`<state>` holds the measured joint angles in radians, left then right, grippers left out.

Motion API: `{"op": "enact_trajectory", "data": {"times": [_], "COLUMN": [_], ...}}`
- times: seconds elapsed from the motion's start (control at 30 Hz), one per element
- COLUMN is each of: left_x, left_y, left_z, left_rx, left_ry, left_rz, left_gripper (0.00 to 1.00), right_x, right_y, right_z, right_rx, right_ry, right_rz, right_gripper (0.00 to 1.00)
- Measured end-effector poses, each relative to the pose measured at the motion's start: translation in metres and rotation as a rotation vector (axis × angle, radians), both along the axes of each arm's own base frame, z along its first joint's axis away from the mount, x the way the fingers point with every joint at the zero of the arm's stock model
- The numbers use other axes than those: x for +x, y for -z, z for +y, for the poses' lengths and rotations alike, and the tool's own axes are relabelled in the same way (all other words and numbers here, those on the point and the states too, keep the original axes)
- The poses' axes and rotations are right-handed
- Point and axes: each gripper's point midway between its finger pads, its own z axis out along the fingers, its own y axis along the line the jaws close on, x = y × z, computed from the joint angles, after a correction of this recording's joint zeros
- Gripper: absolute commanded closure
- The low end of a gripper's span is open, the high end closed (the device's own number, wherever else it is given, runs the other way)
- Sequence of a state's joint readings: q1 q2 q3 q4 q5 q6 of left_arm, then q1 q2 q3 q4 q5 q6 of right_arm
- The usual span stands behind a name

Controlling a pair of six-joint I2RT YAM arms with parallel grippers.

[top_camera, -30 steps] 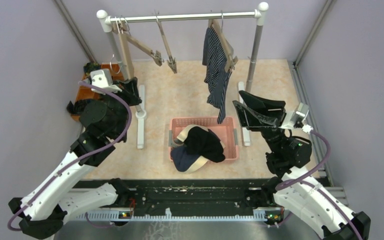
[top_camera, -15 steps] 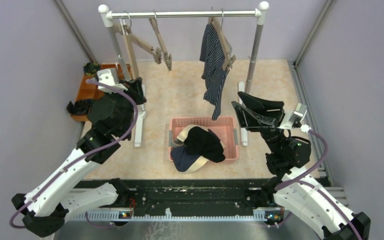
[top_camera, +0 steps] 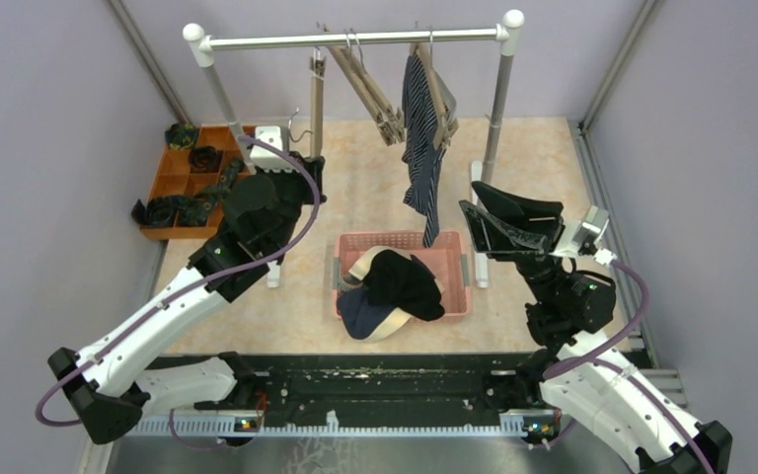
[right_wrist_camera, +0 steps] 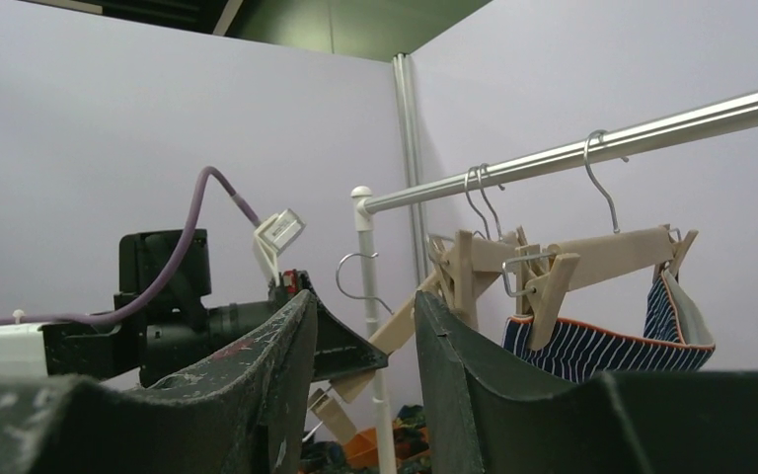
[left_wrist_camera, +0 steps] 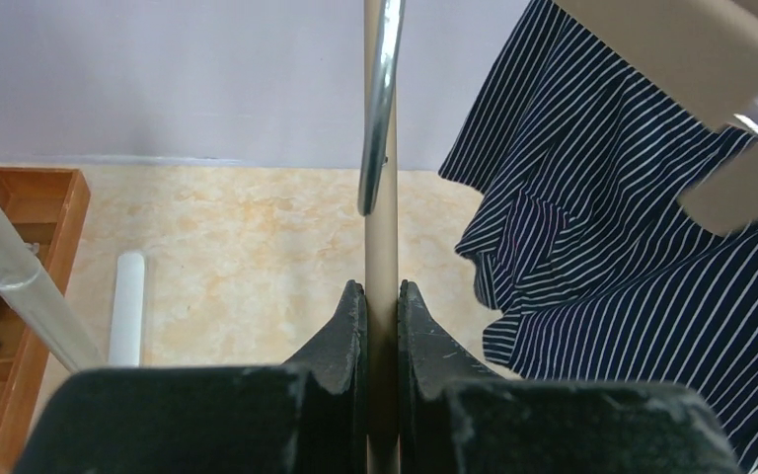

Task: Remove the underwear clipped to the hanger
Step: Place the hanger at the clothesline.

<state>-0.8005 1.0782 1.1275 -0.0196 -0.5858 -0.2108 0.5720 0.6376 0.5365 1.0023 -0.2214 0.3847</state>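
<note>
The navy white-striped underwear hangs clipped to a wooden hanger on the rail; it also shows in the left wrist view and the right wrist view. My left gripper is shut on the bar of an empty wooden hanger, left of the striped pair. That hanger's metal hook hangs free of the rail. My right gripper is open and empty, right of the hanging cloth. Black, navy and grey-white striped underwear lie in the pink basket.
Two more empty hangers hang tilted beside the striped pair. An orange tray of dark rolled bundles sits at the left. The rack's white posts and feet stand either side of the basket. Grey walls close in the sides.
My left gripper has moved right with the empty hanger, and the other empty hangers have slid right along the rail toward the striped pair. The right arm has not moved.
</note>
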Motion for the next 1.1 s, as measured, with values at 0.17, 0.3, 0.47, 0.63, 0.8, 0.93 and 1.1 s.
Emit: {"op": "enact_trajectory", "data": {"times": [0.17, 0.3, 0.47, 0.63, 0.8, 0.93, 1.1], "left_x": [-0.008, -0.017, -0.018, -0.008, 0.001, 0.007, 0.022], "left_y": [-0.013, -0.03, -0.056, -0.064, -0.069, -0.078, -0.104], "left_z": [0.009, 0.023, 0.041, 0.042, 0.041, 0.042, 0.031], "left_rx": [-0.032, -0.051, -0.037, 0.037, 0.101, 0.164, 0.185], "left_ry": [-0.001, -0.029, -0.101, -0.149, -0.188, -0.22, -0.231], "left_rz": [-0.029, -0.049, -0.06, -0.021, 0.008, 0.033, 0.034], "left_gripper": [1.0, 1.0, 1.0, 1.0, 1.0, 1.0, 1.0], "right_x": [0.001, 0.004, 0.005, -0.002, -0.015, -0.03, -0.039], "right_y": [0.001, 0.003, 0.004, 0.001, -0.001, -0.008, -0.01], "right_z": [0.0, 0.002, 0.004, 0.001, -0.008, -0.017, -0.023], "right_rx": [-0.003, -0.009, -0.011, -0.001, 0.016, 0.041, 0.054], "right_ry": [0.003, 0.004, -0.004, -0.008, -0.009, -0.007, -0.007], "right_rz": [0.0, 0.009, 0.012, -0.008, -0.038, -0.081, -0.105], "right_gripper": [0.59, 0.6, 0.6, 0.6, 0.6, 0.6, 0.6]}}
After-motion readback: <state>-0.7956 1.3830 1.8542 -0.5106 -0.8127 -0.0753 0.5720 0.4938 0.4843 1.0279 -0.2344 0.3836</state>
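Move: The left hand has an empty hanger by its near end. The clothesline spot above it lies about 11 cm ahead, 3 cm to its left and 15 cm up. Two hung empty hangers are about 9 cm ahead, 9 cm right and 6 cm higher; the striped underwear is some 8 cm ahead, 19 cm right and slightly lower. From the right hand, the spot is about 25 cm ahead, 28 cm left and 6 cm up. Still pinching the empty hanger, the left hand lifts it about 10 cm towards the clothesline, easing 2 cm back and 4 cm left at first, then some 4 cm forward, turning counter-clockwise with its left side rising, so the hook comes up to the rod; hook-to-rod contact can't be made out. The right hand, empty and part-open, later backs off some 4 cm. ##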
